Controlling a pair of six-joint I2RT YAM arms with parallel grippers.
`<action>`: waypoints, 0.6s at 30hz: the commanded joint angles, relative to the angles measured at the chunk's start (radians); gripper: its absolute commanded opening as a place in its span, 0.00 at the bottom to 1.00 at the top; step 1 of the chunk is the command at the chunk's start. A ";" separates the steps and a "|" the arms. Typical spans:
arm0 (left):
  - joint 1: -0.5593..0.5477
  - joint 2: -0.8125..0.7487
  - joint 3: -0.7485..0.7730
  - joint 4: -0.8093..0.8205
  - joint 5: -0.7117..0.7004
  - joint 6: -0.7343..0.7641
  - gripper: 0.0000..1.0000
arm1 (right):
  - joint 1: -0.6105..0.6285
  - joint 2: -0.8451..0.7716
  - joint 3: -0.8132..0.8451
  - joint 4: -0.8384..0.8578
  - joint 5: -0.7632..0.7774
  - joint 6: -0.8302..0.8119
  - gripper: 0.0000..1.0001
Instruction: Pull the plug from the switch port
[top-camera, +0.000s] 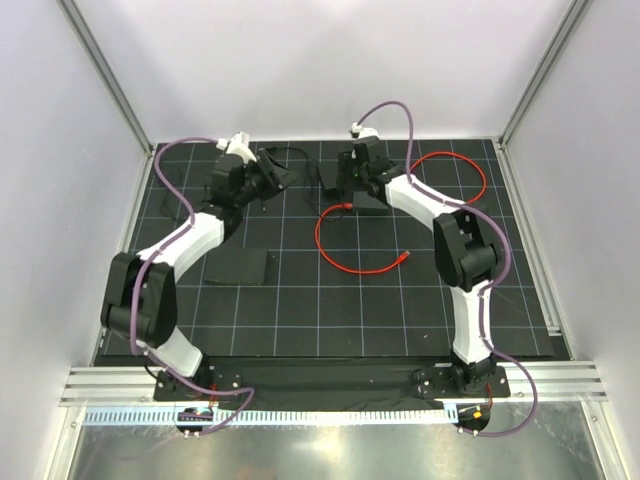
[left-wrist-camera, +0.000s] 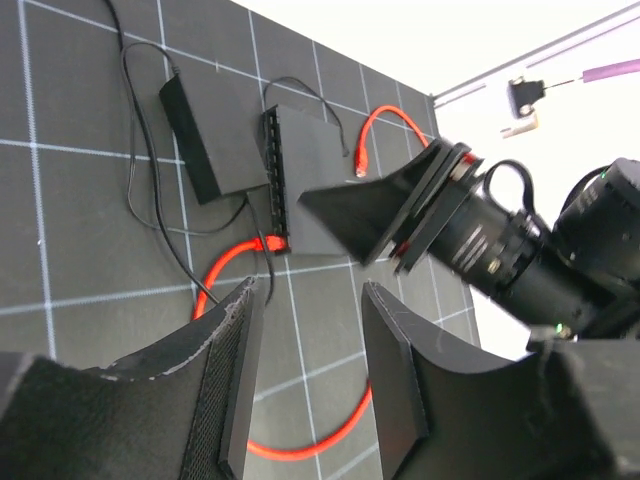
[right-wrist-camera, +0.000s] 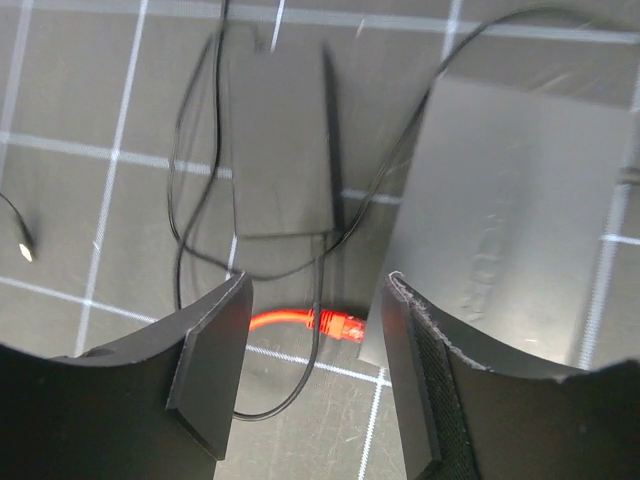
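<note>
The black switch lies at the back middle of the mat, also in the right wrist view and the left wrist view. A red plug on a red cable sits at the switch's end port. My right gripper is open, hovering over the plug, one finger on each side, not touching it. My left gripper is open and empty, left of the switch, above the mat.
A black power adapter with thin black wires lies just left of the switch. A second red cable loops at the back right, its plug loose beside the switch. A flat black pad lies front left.
</note>
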 joint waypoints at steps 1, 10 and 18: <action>-0.019 0.045 0.001 0.217 0.013 -0.007 0.47 | 0.024 0.053 0.041 -0.006 -0.050 -0.079 0.60; -0.056 0.189 -0.041 0.255 0.003 0.008 0.45 | 0.016 0.141 0.111 -0.043 -0.079 -0.062 0.49; -0.073 0.248 -0.032 0.291 0.033 -0.019 0.43 | 0.016 0.193 0.156 -0.040 -0.151 -0.048 0.32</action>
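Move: The red plug in the switch port lies about 11 cm below the right hand, some 2 cm to its left and about 1 cm back. The switch's middle is 4 cm ahead and 4 cm right of that hand; the black power brick is 7 cm ahead and 7 cm left; a black cord crosses just left of the plug. From the left hand the plug lies about 8 cm ahead, 16 cm right and 22 cm down. No contact can be seen yet. The right hand drops about 7 cm, edging 2 cm left, to come close over the red plug and the cord across it, then levels off as its fingers, tipping a little farther down, close partway around the space above the plug. The left hand, still open, sinks 10 cm and drifts 4 cm right towards the plug. ##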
